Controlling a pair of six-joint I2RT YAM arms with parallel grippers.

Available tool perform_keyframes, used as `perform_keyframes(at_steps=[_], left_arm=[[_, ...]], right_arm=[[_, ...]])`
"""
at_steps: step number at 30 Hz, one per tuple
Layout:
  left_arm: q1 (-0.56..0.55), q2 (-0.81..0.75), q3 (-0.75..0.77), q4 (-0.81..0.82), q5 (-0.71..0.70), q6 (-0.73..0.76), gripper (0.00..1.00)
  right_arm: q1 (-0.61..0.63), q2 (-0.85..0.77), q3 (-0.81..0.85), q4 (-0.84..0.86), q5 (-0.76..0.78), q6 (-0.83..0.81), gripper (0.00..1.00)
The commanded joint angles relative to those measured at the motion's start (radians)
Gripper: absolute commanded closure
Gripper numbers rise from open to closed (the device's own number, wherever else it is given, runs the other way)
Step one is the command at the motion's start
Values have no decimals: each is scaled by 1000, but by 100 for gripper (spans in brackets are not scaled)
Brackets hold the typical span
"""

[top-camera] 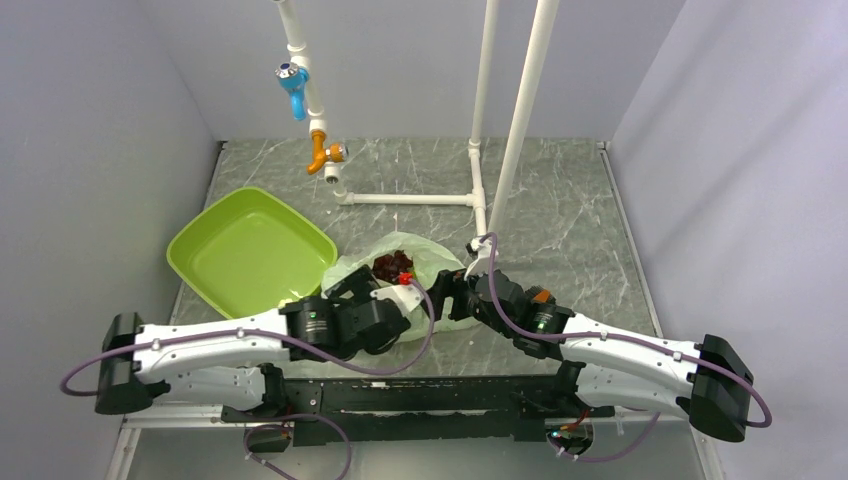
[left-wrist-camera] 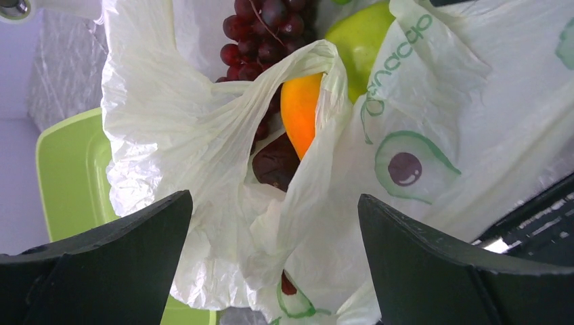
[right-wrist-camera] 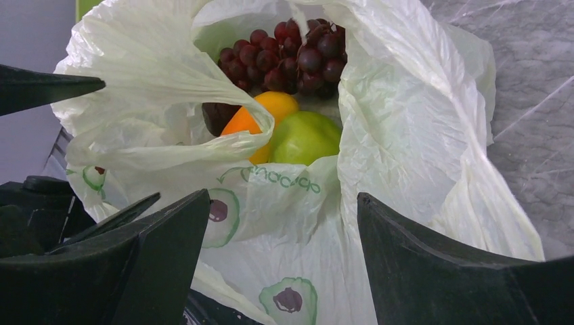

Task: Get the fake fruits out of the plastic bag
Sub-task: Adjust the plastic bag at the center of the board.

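Note:
The pale-green plastic bag (top-camera: 445, 262) lies open at the table's near middle. Inside it are a dark purple-red grape bunch (top-camera: 392, 265), an orange piece (right-wrist-camera: 267, 112), a green pear (right-wrist-camera: 304, 135) and a dark piece (right-wrist-camera: 220, 115). The left wrist view shows the same bag (left-wrist-camera: 474, 88), grapes (left-wrist-camera: 260, 27), orange piece (left-wrist-camera: 301, 112) and pear (left-wrist-camera: 359, 37). My left gripper (top-camera: 400, 300) (left-wrist-camera: 274, 198) is open at the bag's near-left edge, with loose folds between its jaws. My right gripper (top-camera: 450, 295) (right-wrist-camera: 283, 196) is open at the near-right edge, over the bag's printed wall (right-wrist-camera: 399, 115).
A rigid lime-green tray (top-camera: 250, 250) (left-wrist-camera: 64, 176) sits just left of the bag. A white pipe frame (top-camera: 410, 198) with two uprights (top-camera: 515, 130) stands behind it. Another pipe with a blue valve (top-camera: 293, 85) and an orange valve (top-camera: 322, 152) hangs at back left. Grey walls enclose the table.

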Motion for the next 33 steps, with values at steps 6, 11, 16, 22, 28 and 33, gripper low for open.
perform_keyframes(at_steps=[6, 11, 16, 22, 28, 33], left_arm=[[-5, -195, -5, -18, 30, 17, 1], [-14, -144, 47, -82, -81, 8, 1], [-25, 47, 150, -304, -180, -107, 0], [-38, 193, 145, -298, -194, -102, 1], [44, 322, 235, -418, -360, -298, 36], [76, 306, 321, -447, -384, -484, 95]], right_arm=[[2, -25, 3, 24, 6, -1, 18], [1, -29, 11, 18, 8, -6, 17], [1, -35, 6, 18, 10, -9, 17], [0, -39, 5, 10, 12, -14, 17], [-1, -41, -18, 14, 13, -2, 18], [-1, -23, -44, 42, 0, 14, 20]])
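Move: The near left rim of the plastic bag, which the open left fingers go for, lies about 3 cm ahead of the left hand, 3 cm to its left and 1 cm lower. Down inside the bag, the grapes lie some 9 cm ahead, 7 cm right and 8 cm below; the orange fruit about 4 ahead, 5 right and 9 below. The green tray's middle is roughly 14 ahead, 24 left and 10 below. From the right hand that rim is about 20 cm left, 2 ahead and 1 below. The left fingers, wide open until late on, close and pinch the thin plastic of the bag's near left rim. To get there the hand rises about 3 cm, drifting left, dips back down as its left side rolls up some 20 degrees, then slides forward-left and lifts slightly while closing, turning about 20 degrees counter-clockwise. ##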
